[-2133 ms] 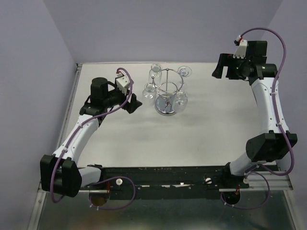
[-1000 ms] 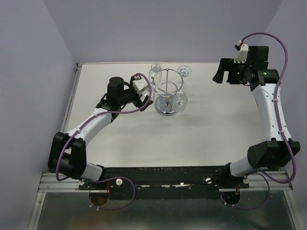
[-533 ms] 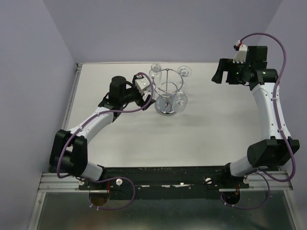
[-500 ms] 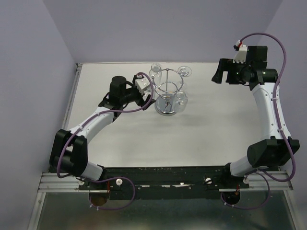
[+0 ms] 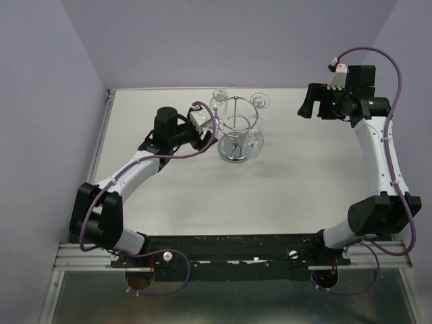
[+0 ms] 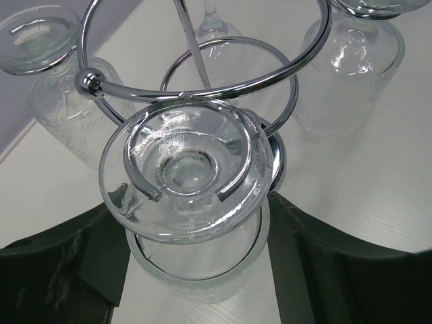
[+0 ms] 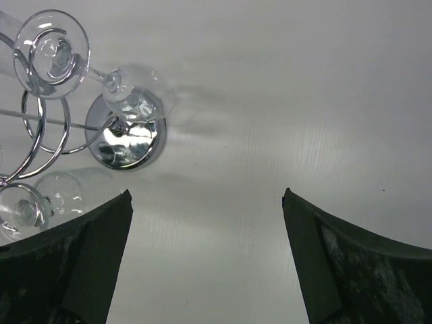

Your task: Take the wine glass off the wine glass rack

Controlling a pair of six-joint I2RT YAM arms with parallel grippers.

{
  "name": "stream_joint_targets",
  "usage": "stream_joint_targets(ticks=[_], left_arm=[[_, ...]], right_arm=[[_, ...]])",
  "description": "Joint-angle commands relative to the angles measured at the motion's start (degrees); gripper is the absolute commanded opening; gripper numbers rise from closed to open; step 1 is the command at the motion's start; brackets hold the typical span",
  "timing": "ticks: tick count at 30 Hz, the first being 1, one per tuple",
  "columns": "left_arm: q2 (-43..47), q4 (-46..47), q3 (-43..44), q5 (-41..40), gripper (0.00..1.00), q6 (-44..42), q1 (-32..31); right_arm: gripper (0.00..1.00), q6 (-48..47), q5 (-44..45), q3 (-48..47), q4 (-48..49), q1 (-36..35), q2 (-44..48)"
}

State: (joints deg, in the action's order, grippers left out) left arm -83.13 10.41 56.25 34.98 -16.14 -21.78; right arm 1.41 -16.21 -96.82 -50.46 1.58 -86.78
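Note:
The wine glass rack (image 5: 236, 128) is a chrome wire stand at the back middle of the table, with glasses hanging upside down from its hooks. In the left wrist view the nearest wine glass (image 6: 192, 169) hangs by its foot in a chrome hook under the rack's ring (image 6: 223, 88). My left gripper (image 6: 198, 226) has a dark finger pressed against each side of its bowl. From above, that gripper (image 5: 208, 131) sits against the rack's left side and hides the glass. My right gripper (image 5: 309, 104) hovers open at the back right, nothing between its fingers (image 7: 81, 256).
Other glasses hang on the rack's far left (image 5: 219, 98), far right (image 5: 260, 101) and near right (image 5: 254, 138). The rack's mirrored base (image 7: 128, 145) rests on the white table. A raised edge runs along the table's left side (image 5: 102, 128).
The left arm reached right to the rack and its fingers closed in on the hanging glass's bowl. The right arm shifted slightly, then stayed still.

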Motion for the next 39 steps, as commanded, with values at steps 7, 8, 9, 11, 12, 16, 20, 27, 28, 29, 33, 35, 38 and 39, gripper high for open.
stream_joint_targets(ticks=[7,8,9,11,12,16,20,27,28,29,33,35,38,39], left_arm=[[4.7,1.6,1.1,-0.4,0.65,1.9,-0.2],[5.2,1.6,1.2,-0.5,0.63,2.3,-0.3],[5.7,1.5,1.3,-0.7,0.61,2.6,-0.3],[6.6,0.5,1.8,-0.6,0.52,2.9,-0.2],[6.8,-0.6,2.5,-0.3,0.47,3.0,-0.3],[6.8,-6.0,5.2,0.6,0.19,3.0,-0.3],[8.6,-5.4,3.7,-0.7,0.05,4.4,-0.3],[13.0,-6.5,1.1,-5.8,0.00,5.4,-0.3],[14.0,-7.0,0.5,-6.1,0.00,5.4,-0.2],[15.1,-7.6,-0.1,-6.3,0.00,5.3,-0.2],[19.4,-11.7,-1.5,-10.1,0.00,6.0,-0.2],[21.2,-12.9,-1.8,-14.6,0.00,8.9,0.3],[23.0,-14.3,-1.3,-16.1,0.00,14.8,3.1],[23.1,-15.2,-0.5,-16.0,0.00,17.4,4.4]], right_arm=[[0.98,-0.4,-1.5,0.1,1.1,0.3,0.0],[0.98,-0.4,-1.7,0.1,1.1,0.3,0.0],[0.98,-0.3,-1.7,0.1,1.2,0.3,0.2],[0.98,-0.4,-2.0,0.0,1.4,0.3,0.2],[0.98,-0.4,-2.0,0.1,1.4,0.3,0.2],[0.98,-0.3,-2.2,0.7,1.7,0.3,0.5],[0.98,0.0,-2.8,1.0,1.6,0.3,0.5],[0.97,-0.4,-3.5,1.2,1.6,0.3,0.4],[0.98,-0.5,-3.5,1.3,1.6,0.3,0.6],[0.98,-0.8,-3.4,1.4,1.7,0.3,0.8],[0.98,-3.2,-3.2,1.1,1.8,0.3,1.4],[0.97,-4.7,-4.0,0.1,1.8,0.3,1.3],[0.95,-7.6,-5.2,-2.7,1.4,-0.2,0.7],[0.95,-8.8,-5.4,-3.9,1.2,-0.6,0.3]])
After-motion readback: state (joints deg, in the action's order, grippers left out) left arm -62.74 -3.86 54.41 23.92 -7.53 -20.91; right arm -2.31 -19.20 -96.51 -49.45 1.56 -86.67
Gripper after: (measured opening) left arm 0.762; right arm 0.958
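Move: My left hand already has its fingers around the bowl of the upside-down wine glass, its foot still on the hook just above. The rack's centre is about 8 cm to my right and 4 cm ahead. Of its other glasses, the far-left one hangs some 10 cm ahead and 2 cm right, the near-right one 3 cm back and 12 cm right. From my right hand the held glass lies about 31 cm left, 4 cm back and 8 cm lower. I keep my left fingers on the bowl and lift first, about 3 cm up and a little back, so the foot rises off the hook. Then I carry the glass away from the rack, back and to my left by roughly 5 cm each way in all while still climbing, and turn the hand some 13 degrees counter-clockwise towards the end. ##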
